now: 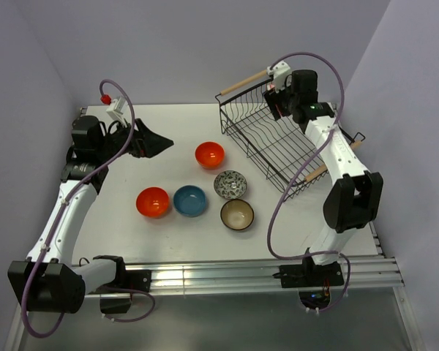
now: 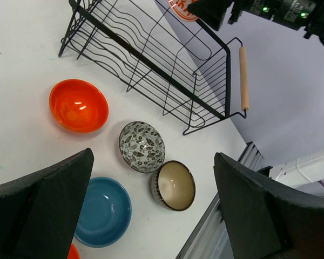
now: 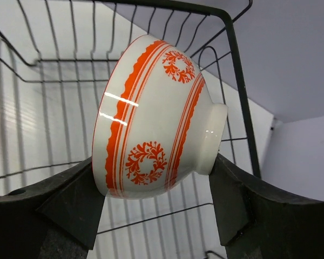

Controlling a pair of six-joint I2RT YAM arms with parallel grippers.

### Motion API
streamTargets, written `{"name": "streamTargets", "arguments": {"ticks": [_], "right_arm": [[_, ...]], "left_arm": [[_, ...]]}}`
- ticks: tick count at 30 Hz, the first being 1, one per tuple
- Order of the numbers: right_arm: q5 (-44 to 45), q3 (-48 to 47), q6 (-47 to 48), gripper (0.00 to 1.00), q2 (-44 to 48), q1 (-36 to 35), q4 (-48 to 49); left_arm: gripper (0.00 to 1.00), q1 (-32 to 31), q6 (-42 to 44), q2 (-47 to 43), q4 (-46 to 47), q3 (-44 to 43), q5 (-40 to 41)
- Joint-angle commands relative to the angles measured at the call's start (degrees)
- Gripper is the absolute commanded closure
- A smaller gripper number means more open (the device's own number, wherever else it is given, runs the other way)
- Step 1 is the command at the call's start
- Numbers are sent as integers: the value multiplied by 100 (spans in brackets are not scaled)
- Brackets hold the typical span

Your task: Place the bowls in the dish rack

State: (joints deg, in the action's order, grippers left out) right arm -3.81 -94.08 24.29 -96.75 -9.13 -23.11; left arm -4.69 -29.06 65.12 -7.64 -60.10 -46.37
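Note:
My right gripper (image 3: pixel 154 164) is shut on the orange-and-white patterned bowl (image 3: pixel 151 113), held on its side by rim and foot above the far end of the black wire dish rack (image 3: pixel 238 70). In the top view this gripper (image 1: pixel 278 96) hangs over the rack's (image 1: pixel 278 150) far corner. On the table lie five bowls: a plain orange one (image 1: pixel 209 154), a second orange one (image 1: pixel 153 202), a blue one (image 1: pixel 189 200), a grey-and-white patterned one (image 1: pixel 230 183) and one that is beige inside with a dark patterned outside (image 1: pixel 237 214). My left gripper (image 1: pixel 157 142) is open and empty, above the table left of them.
The rack stands askew at the back right, its wooden handles (image 1: pixel 243 82) at both ends. A grey wall closes the back and both sides. The table's near edge has a metal rail (image 1: pixel 219 278).

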Motion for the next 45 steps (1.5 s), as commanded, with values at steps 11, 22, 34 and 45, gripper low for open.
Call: {"name": "streamTargets", "arguments": {"ticks": [11, 22, 34, 45], "right_arm": [[-435, -470, 3553, 100, -1046, 192, 1195], [-507, -1402, 4680, 100, -2171, 368, 1081], [-111, -1640, 4935, 100, -2796, 341, 1353], [65, -1648, 5305, 91, -3131, 341, 1529]], "left_arm": [[1, 65, 278, 255, -45, -248, 216], [1, 117, 295, 343, -18, -204, 251], [1, 231, 304, 510, 34, -187, 225], [1, 302, 287, 607, 26, -187, 207]]}}
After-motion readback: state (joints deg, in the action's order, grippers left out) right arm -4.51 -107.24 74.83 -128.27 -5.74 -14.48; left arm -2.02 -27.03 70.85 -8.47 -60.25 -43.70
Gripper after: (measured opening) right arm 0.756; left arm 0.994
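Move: The right hand still holds the orange-patterned bowl; the slots it is heading for at the rack's far end lie about 14 cm ahead, 4 cm right and 18 cm below. The rack's far wooden handle is some 24 cm ahead, 5 cm left and 14 cm below. On the table, 25 cm below this hand, the red bowl is level with it and 21 cm left. From the left hand those slots lie around 32 cm ahead, 38 cm right and 21 cm below. Keeping its pinch on the orange-patterned bowl, the right gripper carries the bowl down and forward in about equal measure, some 15 cm down, towards the far-end slots of the rack, finishing almost straight down. It rolls the bowl some 40 degrees, the hand's left side dipping, and swings counter-clockwise. The empty left hand, fingers open, eases down, forward and a little left, about 5 cm. ##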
